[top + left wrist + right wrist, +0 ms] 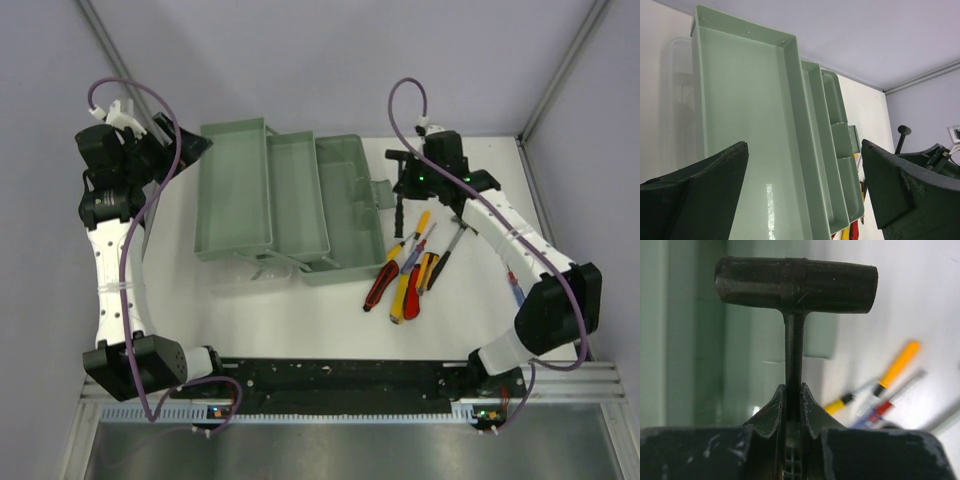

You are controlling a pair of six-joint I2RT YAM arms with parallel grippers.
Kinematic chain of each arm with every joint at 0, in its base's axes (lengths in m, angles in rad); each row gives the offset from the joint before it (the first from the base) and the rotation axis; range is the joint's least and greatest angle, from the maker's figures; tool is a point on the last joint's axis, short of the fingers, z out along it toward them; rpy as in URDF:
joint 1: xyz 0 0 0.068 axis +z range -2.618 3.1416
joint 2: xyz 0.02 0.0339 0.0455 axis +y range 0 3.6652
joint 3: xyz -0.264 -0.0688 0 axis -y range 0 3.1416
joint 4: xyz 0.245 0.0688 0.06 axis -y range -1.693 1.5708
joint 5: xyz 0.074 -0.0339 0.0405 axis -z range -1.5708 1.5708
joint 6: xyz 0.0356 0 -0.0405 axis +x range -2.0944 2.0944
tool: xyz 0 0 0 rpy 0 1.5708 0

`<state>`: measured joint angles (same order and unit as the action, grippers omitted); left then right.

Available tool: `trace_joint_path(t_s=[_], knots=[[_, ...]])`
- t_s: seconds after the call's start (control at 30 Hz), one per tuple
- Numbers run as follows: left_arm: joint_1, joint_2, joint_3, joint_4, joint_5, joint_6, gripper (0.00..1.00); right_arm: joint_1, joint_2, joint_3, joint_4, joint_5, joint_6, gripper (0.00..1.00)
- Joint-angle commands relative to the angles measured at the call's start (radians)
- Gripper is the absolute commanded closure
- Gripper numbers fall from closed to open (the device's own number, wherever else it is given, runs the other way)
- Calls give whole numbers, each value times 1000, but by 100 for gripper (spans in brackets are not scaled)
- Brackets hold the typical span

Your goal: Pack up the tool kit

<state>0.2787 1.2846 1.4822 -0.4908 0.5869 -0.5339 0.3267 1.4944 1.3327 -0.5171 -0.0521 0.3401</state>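
The grey-green toolbox (235, 190) lies open in the middle of the table, its tiered trays (827, 150) spread out and showing nothing inside. My right gripper (793, 390) is shut on the thin shaft of the black hammer (796, 285), whose head points away from the wrist. From above, the hammer (399, 215) and right gripper (404, 186) sit just right of the toolbox. My left gripper (804, 145) is open, holds nothing and hovers at the box's far left corner (185, 145). Screwdrivers (418, 228) and red-handled pliers (380, 285) lie on the table right of the box.
A yellow-handled tool (402, 295) lies among the loose tools in front of the right arm. A blue-handled screwdriver (516, 290) rests beneath the right arm. A black rail (340, 375) runs along the near edge. Grey walls close in the back and sides.
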Motion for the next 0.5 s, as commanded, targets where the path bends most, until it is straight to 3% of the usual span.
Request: trace_joint_path(t_s=[0.0,0.23,0.47], knots=[[-3,-47,7,47,25,-26,3,142,119,132,87,-28,117,100],[-6,-82,-37,61,57,-64,4,251,366,282,126,-15,312,100],[-29,-123,-77,35,33,-66,5,307,530,384,106,27,316,100]])
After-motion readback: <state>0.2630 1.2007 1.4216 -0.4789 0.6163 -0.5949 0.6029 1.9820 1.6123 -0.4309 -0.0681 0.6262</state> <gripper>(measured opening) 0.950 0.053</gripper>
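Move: The hammer is already in my right hand. The open right-hand tray's middle lies about 15 cm to my right hand's left, 1 cm ahead and 17 cm below. The tray's latch flap is nearer, some 7 cm left, 4 ahead and 15 below; the middle tray is 27 cm left, 4 ahead and 12 below. From my left hand, the right-hand tray is some 33 cm right, 3 ahead and 34 below. I swing my right hand quickly left, about 17 cm, carrying the hammer past the latch flap and over the right-hand tray. After a slight rise I sink into a descent, ending some 9 cm lower, fingers shut on the handle and pitching about 15 degrees further down. My empty left hand, still open, eases about 3 cm back and right. ##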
